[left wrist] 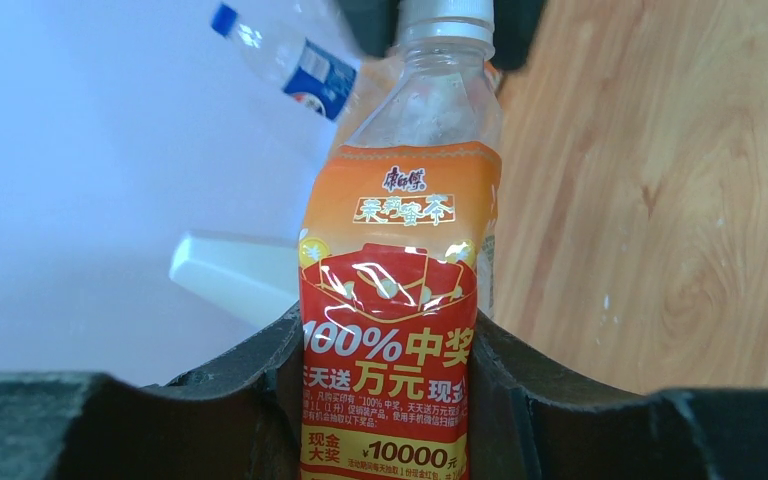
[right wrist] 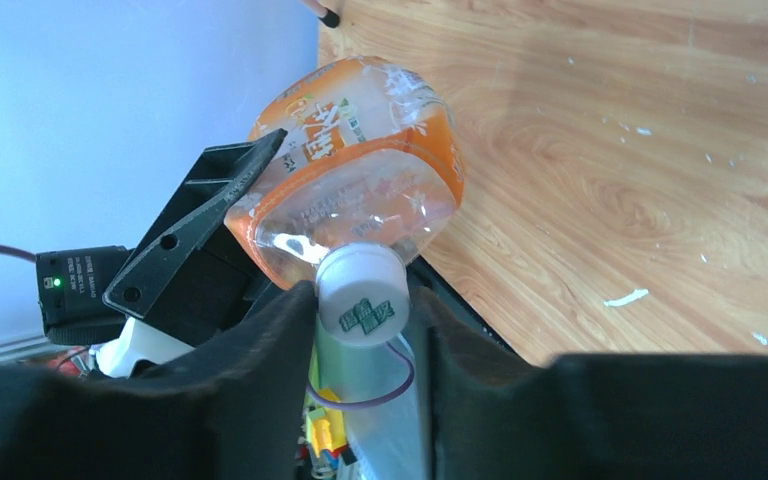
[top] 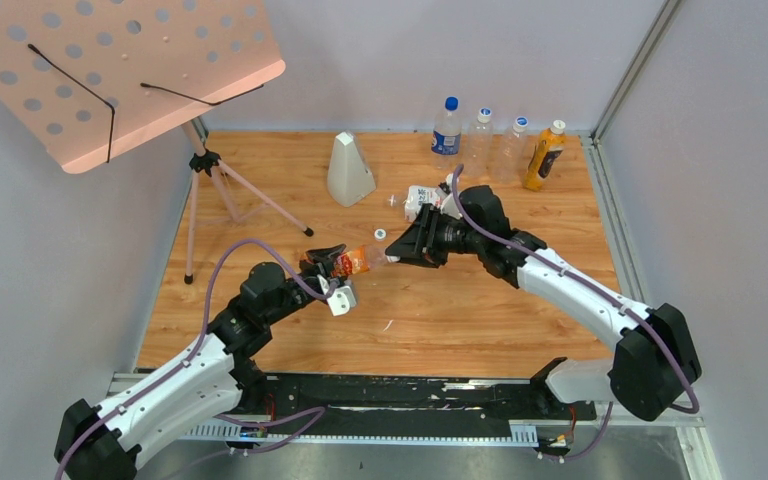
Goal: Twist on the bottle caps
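My left gripper (left wrist: pixel 390 400) is shut on the smaller clear bottle (left wrist: pixel 400 280) with the orange label, holding it tilted above the table (top: pixel 352 262). A white bottle cap (right wrist: pixel 362 295) sits on its neck. My right gripper (right wrist: pixel 365 330) stands around that cap, its jaws slightly parted: the left finger lies against the cap and a thin gap shows at the right one. The larger bottle (top: pixel 422 200) lies on the table behind the right arm. A second small white cap (top: pixel 380 233) lies on the wood near the right gripper (top: pixel 400 250).
A white cone-shaped object (top: pixel 349 170) stands at mid-back. Along the back wall stand a blue-labelled bottle (top: pixel 447 127), two clear bottles (top: pixel 480 140) and an orange juice bottle (top: pixel 545 155). A pink perforated music stand (top: pixel 130 70) on a tripod overhangs the left side.
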Controlling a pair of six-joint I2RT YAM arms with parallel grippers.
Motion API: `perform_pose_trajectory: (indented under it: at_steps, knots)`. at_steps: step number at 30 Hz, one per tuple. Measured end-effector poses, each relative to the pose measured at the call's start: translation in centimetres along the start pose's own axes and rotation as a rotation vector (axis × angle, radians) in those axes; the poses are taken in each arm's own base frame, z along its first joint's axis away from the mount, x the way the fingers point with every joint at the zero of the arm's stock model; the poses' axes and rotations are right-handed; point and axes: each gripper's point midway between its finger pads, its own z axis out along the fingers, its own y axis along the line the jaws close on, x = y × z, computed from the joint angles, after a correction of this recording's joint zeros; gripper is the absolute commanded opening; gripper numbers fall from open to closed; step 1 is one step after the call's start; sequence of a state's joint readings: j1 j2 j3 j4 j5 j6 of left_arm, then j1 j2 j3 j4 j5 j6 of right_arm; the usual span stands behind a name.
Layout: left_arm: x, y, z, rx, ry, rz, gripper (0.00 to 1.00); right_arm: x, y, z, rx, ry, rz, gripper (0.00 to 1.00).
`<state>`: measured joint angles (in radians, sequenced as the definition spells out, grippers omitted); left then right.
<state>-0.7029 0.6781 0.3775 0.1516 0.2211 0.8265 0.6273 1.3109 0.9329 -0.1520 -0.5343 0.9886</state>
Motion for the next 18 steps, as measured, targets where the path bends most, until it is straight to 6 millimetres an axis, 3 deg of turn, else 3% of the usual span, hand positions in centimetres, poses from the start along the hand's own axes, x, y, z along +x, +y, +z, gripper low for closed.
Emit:
perform_pose_trajectory:
  at_steps: [5, 12, 18]
  knots:
    - [-2.2, 1.3, 0.4, -0.047, -0.084, 0.015, 0.0, 0.3, 2.4, -1.7, -0.053, -0.042, -0.184, 1.0]
    - [-2.5, 1.5, 0.6, -0.06, -0.094, -0.045, 0.0, -2.0, 6.9, -8.2, -0.119, -0.32, -0.561, 1.0]
    - [-3.4, 2.2, 0.9, -0.056, -0.098, -0.123, 0.0, -2.4, 6.7, -11.2, -0.084, -0.432, -0.868, 1.0]
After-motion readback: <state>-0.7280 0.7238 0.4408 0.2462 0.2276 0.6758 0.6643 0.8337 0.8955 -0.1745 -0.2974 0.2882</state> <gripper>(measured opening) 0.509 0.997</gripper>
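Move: The white cap on the orange-label bottle's mouth is between the right fingertips, about 1 cm left of the hand point and level with it. From the right hand, the loose cap lies some 14 cm ahead, 3 left and 17 below; the green-label bottle lies about 20 cm ahead, 12 right and 14 below. The left hand holds the orange-label bottle, its cap roughly 7 cm ahead, 11 right and 2 below. Right fingers open off the cap, rising about 11 cm and moving right; left raises the bottle 4 cm. ##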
